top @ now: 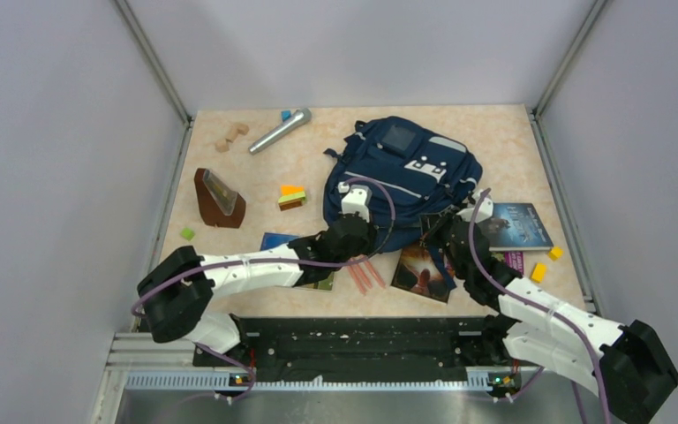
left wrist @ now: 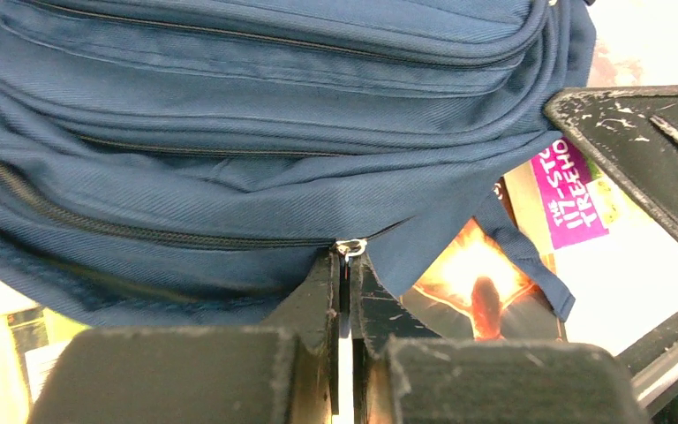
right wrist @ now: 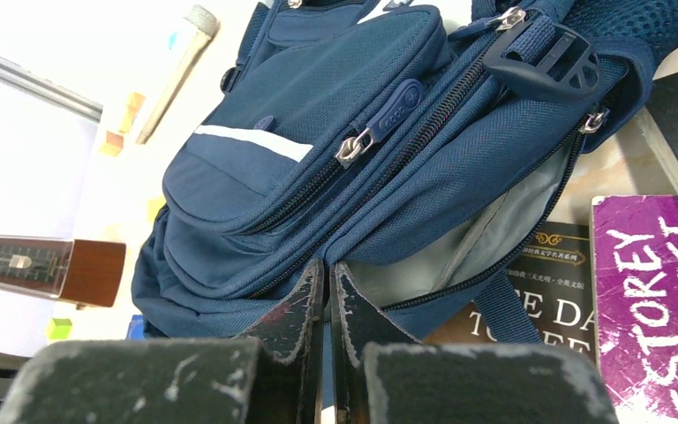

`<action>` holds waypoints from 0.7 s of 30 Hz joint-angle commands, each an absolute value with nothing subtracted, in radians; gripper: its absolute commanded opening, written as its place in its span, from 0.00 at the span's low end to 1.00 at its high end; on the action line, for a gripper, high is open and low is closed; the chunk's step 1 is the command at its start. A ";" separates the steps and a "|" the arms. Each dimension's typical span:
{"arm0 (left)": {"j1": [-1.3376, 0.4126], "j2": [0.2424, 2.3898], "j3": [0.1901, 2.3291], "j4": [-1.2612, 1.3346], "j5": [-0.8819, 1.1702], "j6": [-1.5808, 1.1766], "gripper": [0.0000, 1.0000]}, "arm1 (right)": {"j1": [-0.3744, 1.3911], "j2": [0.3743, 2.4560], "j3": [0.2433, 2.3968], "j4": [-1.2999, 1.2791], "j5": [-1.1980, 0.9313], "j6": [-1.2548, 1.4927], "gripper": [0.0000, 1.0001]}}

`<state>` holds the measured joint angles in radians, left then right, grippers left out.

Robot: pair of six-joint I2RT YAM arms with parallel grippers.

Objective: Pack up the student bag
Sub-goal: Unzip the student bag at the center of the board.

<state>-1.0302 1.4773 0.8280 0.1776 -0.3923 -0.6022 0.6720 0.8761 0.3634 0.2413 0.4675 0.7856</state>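
Observation:
The student bag [top: 406, 168], navy blue with grey stripes, lies flat at the middle of the table. My left gripper [top: 364, 233] is at its near edge, shut on a metal zipper pull [left wrist: 350, 247] at the end of a closed zip line; in the left wrist view the gripper [left wrist: 346, 265] has the bag [left wrist: 256, 115] filling the frame above it. My right gripper [top: 437, 226] is at the bag's near right corner. In the right wrist view the gripper [right wrist: 327, 274] is shut on the bag's fabric edge [right wrist: 274, 230], beside a zip gap showing grey lining [right wrist: 485, 238].
Books lie near the bag: a dark one [top: 516, 225], a flame-covered one [top: 422, 269] and a purple one [right wrist: 653, 300]. A microphone [top: 280, 130], wooden blocks [top: 229, 137], a brown metronome [top: 219, 199], coloured blocks [top: 291, 196], red pencils [top: 366, 274] and yellow blocks [top: 538, 272] are scattered around.

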 commanded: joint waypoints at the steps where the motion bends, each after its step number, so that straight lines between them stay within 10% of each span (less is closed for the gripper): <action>1: -1.023 1.394 0.819 0.133 -0.481 -0.556 0.00 | 0.666 0.852 0.428 0.269 0.574 0.737 0.00; 21: -0.868 1.290 0.777 0.034 -0.308 -0.496 0.00 | 0.531 0.961 0.545 0.196 0.431 0.610 0.00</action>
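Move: My left hand already holds the slider of the bag's near-side zipper and is taking it to the bag's left corner, about 12 cm to its left, 5 cm ahead and a little lower. Around that hand on the board, the pink pencils lie 8 cm back and 3 cm left, and the dark book 7 cm back and 10 cm right. From my right hand, pinching the bag fabric, the corner is some 22 cm left, 2 cm ahead and lower. I draw the slider left along the zipper with my left hand, about 5 cm towards the bag's left corner, rising slightly and curving a little forward late on, fingers still shut on it. My right hand keeps its pinch on the bag fabric as the other pulls away; it lifts about 1 cm, then eases some 2 cm forward, its left side rolling down a few degrees. ##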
